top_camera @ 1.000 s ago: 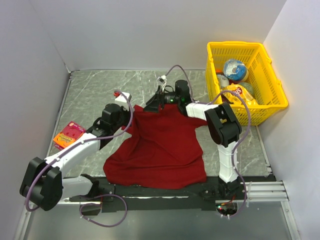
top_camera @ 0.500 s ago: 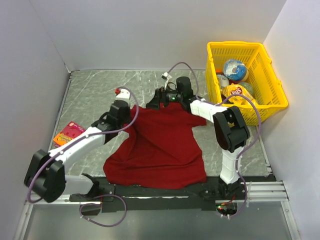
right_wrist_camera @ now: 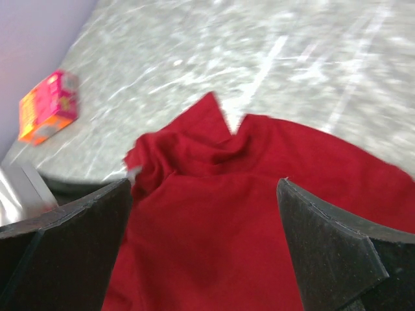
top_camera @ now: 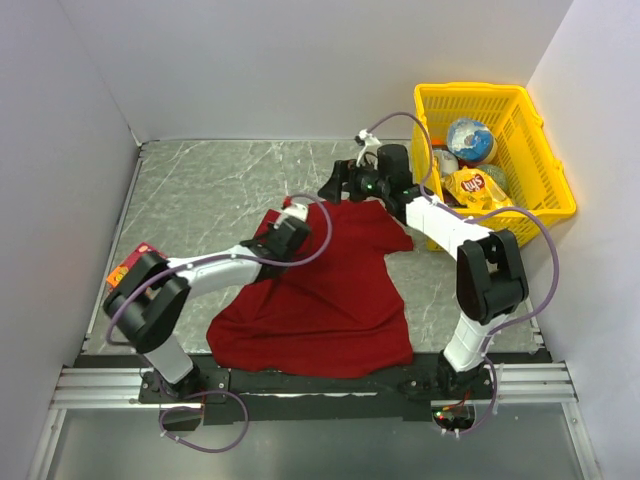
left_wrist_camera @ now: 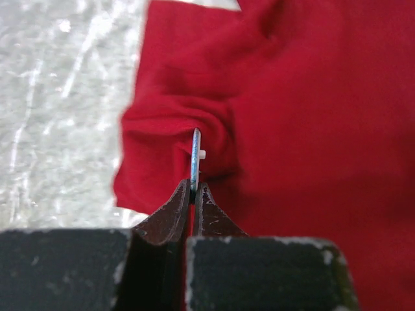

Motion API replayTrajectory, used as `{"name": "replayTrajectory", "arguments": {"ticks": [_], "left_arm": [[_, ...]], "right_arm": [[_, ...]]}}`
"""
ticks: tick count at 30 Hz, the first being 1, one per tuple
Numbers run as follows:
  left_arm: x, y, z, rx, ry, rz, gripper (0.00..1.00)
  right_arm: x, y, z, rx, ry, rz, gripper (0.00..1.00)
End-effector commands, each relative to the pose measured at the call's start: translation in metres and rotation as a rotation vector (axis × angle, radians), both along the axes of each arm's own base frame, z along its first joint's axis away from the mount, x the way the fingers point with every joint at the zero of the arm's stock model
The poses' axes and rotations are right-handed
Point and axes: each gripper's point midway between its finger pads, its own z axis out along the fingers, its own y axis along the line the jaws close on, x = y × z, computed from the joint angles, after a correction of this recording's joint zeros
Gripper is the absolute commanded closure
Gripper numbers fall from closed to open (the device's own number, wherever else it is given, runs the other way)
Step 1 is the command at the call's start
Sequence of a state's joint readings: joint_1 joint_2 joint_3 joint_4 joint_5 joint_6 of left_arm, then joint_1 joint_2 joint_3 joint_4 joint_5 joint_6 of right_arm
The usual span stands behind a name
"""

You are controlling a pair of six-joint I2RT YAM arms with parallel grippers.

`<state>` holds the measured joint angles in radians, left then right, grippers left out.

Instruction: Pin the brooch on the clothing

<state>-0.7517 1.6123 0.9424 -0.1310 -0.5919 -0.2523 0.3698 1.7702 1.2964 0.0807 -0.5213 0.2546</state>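
The clothing, a dark-red T-shirt, lies rumpled on the marble tabletop in front of the arm bases. My left gripper hovers over its upper-left part. In the left wrist view that gripper is shut on the brooch, a thin whitish disc seen edge-on. A small white stud on the brooch points right, just above a fold of the clothing. My right gripper hangs open beyond the shirt's far edge. In the right wrist view its jaws stand wide apart with nothing between them, the clothing below.
A yellow basket with snack packs and a ball stands at the back right. An orange-and-pink packet lies near the left wall, partly behind my left elbow in the top view. White walls enclose the table on three sides.
My left gripper has swung right, from off the shirt's left edge to over its upper-left part. My right gripper has pulled back and right, away from the shirt's far edge.
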Motion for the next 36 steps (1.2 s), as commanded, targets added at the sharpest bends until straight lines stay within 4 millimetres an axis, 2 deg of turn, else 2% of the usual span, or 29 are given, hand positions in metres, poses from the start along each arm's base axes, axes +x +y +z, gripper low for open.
{"name": "replayTrajectory", "arguments": {"ticks": [1, 4, 5, 6, 8, 10, 11, 12, 13, 14, 15, 17, 18, 20, 21, 22, 23, 24, 25, 26, 27, 28, 29, 30, 31, 32, 34, 35, 36], "left_arm": [[0.001, -0.023, -0.002, 0.044, -0.030, 0.022, 0.99], [-0.005, -0.034, -0.008, 0.084, -0.047, 0.026, 0.99], [-0.007, -0.037, -0.008, 0.086, -0.052, 0.025, 0.95], [-0.011, -0.042, -0.007, 0.078, -0.052, 0.011, 0.87], [-0.015, -0.051, -0.009, 0.029, -0.029, -0.033, 0.59], [-0.018, -0.056, 0.008, -0.042, -0.053, -0.060, 0.42], [-0.020, -0.056, 0.010, -0.066, -0.066, -0.065, 0.28], [-0.020, -0.056, 0.027, -0.109, -0.095, -0.069, 0.23], [-0.020, -0.056, 0.035, -0.129, -0.106, -0.073, 0.19], [-0.021, -0.058, 0.042, -0.159, -0.108, -0.092, 0.04], [-0.019, -0.055, 0.058, -0.201, -0.127, -0.095, 0.04], [-0.016, -0.053, 0.075, -0.264, -0.142, -0.103, 0.04], [-0.011, -0.048, 0.093, -0.324, -0.161, -0.109, 0.04], [-0.004, -0.042, 0.111, -0.398, -0.177, -0.111, 0.04], [0.003, -0.033, 0.125, -0.453, -0.187, -0.116, 0.04], [0.007, -0.027, 0.131, -0.484, -0.189, -0.111, 0.04], [0.013, -0.022, 0.140, -0.524, -0.193, -0.103, 0.04], [0.026, -0.004, 0.143, -0.545, -0.190, -0.063, 0.04], [0.028, -0.002, 0.140, -0.569, -0.149, -0.074, 0.04], [0.034, 0.001, 0.149, -0.591, -0.148, -0.076, 0.04], [0.047, 0.015, 0.140, -0.593, -0.123, -0.038, 0.04], [0.049, 0.016, 0.135, -0.609, -0.077, -0.045, 0.04], [0.054, 0.014, 0.140, -0.636, -0.070, -0.063, 0.04], [0.064, 0.023, 0.127, -0.634, -0.034, -0.032, 0.03], [0.068, 0.022, 0.126, -0.651, -0.027, -0.038, 0.03], [0.075, 0.028, 0.114, -0.666, 0.009, -0.017, 0.01], [0.082, 0.029, 0.105, -0.679, 0.044, -0.008, 0.02], [0.084, 0.031, 0.085, -0.660, 0.102, 0.014, 0.02], [0.086, 0.031, 0.079, -0.653, 0.122, 0.019, 0.02]], "right_arm": [[0.004, -0.033, 0.000, -0.043, 0.046, -0.174, 0.00], [0.003, -0.044, -0.006, -0.047, 0.110, -0.220, 0.00], [0.003, -0.047, -0.007, -0.051, 0.118, -0.232, 0.00], [0.001, -0.050, -0.010, -0.056, 0.146, -0.244, 0.00], [-0.001, -0.053, -0.011, -0.048, 0.171, -0.241, 0.00], [-0.003, -0.057, -0.012, -0.047, 0.190, -0.244, 0.00], [-0.004, -0.056, -0.010, -0.044, 0.188, -0.238, 0.00], [-0.005, -0.058, -0.012, -0.054, 0.192, -0.237, 0.00], [-0.005, -0.059, -0.011, -0.061, 0.190, -0.239, 0.00], [-0.003, -0.060, -0.009, -0.064, 0.186, -0.243, 0.00], [-0.003, -0.061, -0.009, -0.073, 0.184, -0.244, 0.00], [0.000, -0.062, -0.010, -0.087, 0.196, -0.246, 0.00], [0.002, -0.062, -0.010, -0.098, 0.192, -0.245, 0.00], [0.007, -0.063, -0.016, -0.122, 0.217, -0.250, 0.00], [0.010, -0.062, -0.017, -0.132, 0.219, -0.244, 0.00], [0.015, -0.063, -0.030, -0.157, 0.243, -0.255, 0.00], [0.019, -0.062, -0.027, -0.167, 0.251, -0.257, 0.00], [0.022, -0.063, -0.031, -0.184, 0.263, -0.249, 0.00], [0.027, -0.066, -0.045, -0.219, 0.289, -0.267, 0.00], [0.032, -0.066, -0.041, -0.231, 0.299, -0.276, 0.00], [0.035, -0.067, -0.046, -0.247, 0.313, -0.287, 0.00], [0.039, -0.070, -0.060, -0.272, 0.344, -0.298, 0.00], [0.043, -0.074, -0.056, -0.296, 0.357, -0.323, 0.00], [0.045, -0.075, -0.058, -0.308, 0.365, -0.330, 0.00], [0.046, -0.076, -0.068, -0.328, 0.394, -0.336, 0.00], [0.052, -0.079, -0.063, -0.338, 0.386, -0.360, 0.00], [0.048, -0.083, -0.078, -0.388, 0.442, -0.364, 0.00], [0.054, -0.086, -0.074, -0.404, 0.427, -0.383, 0.00], [0.048, -0.089, -0.079, -0.440, 0.462, -0.380, 0.00]]}}
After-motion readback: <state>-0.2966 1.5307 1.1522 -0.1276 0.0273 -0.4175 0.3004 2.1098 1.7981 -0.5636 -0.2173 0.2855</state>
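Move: The spot on the sweater where I'll leave the brooch, which my left hand is already holding, lies about 5 cm to that hand's right, 2 cm back and 3 cm below. The far corner of the left sleeve is some 7 cm ahead and 2 cm to the right of the same hand. From my empty right hand the spot is about 12 cm back, 9 cm left and 14 cm below, and the sweater's right shoulder 10 cm right, 2 cm back and equally low. I carry the brooch about 5 cm right, a little back and down to the cloth with my left hand, open the fingers wide to let go, then lift roughly 15 cm and swing forward and left past the sleeve. My open, empty right hand shifts 7 cm right and down, then goes forward and lower over the sweater's far edge, tipping down and turning clockwise. ##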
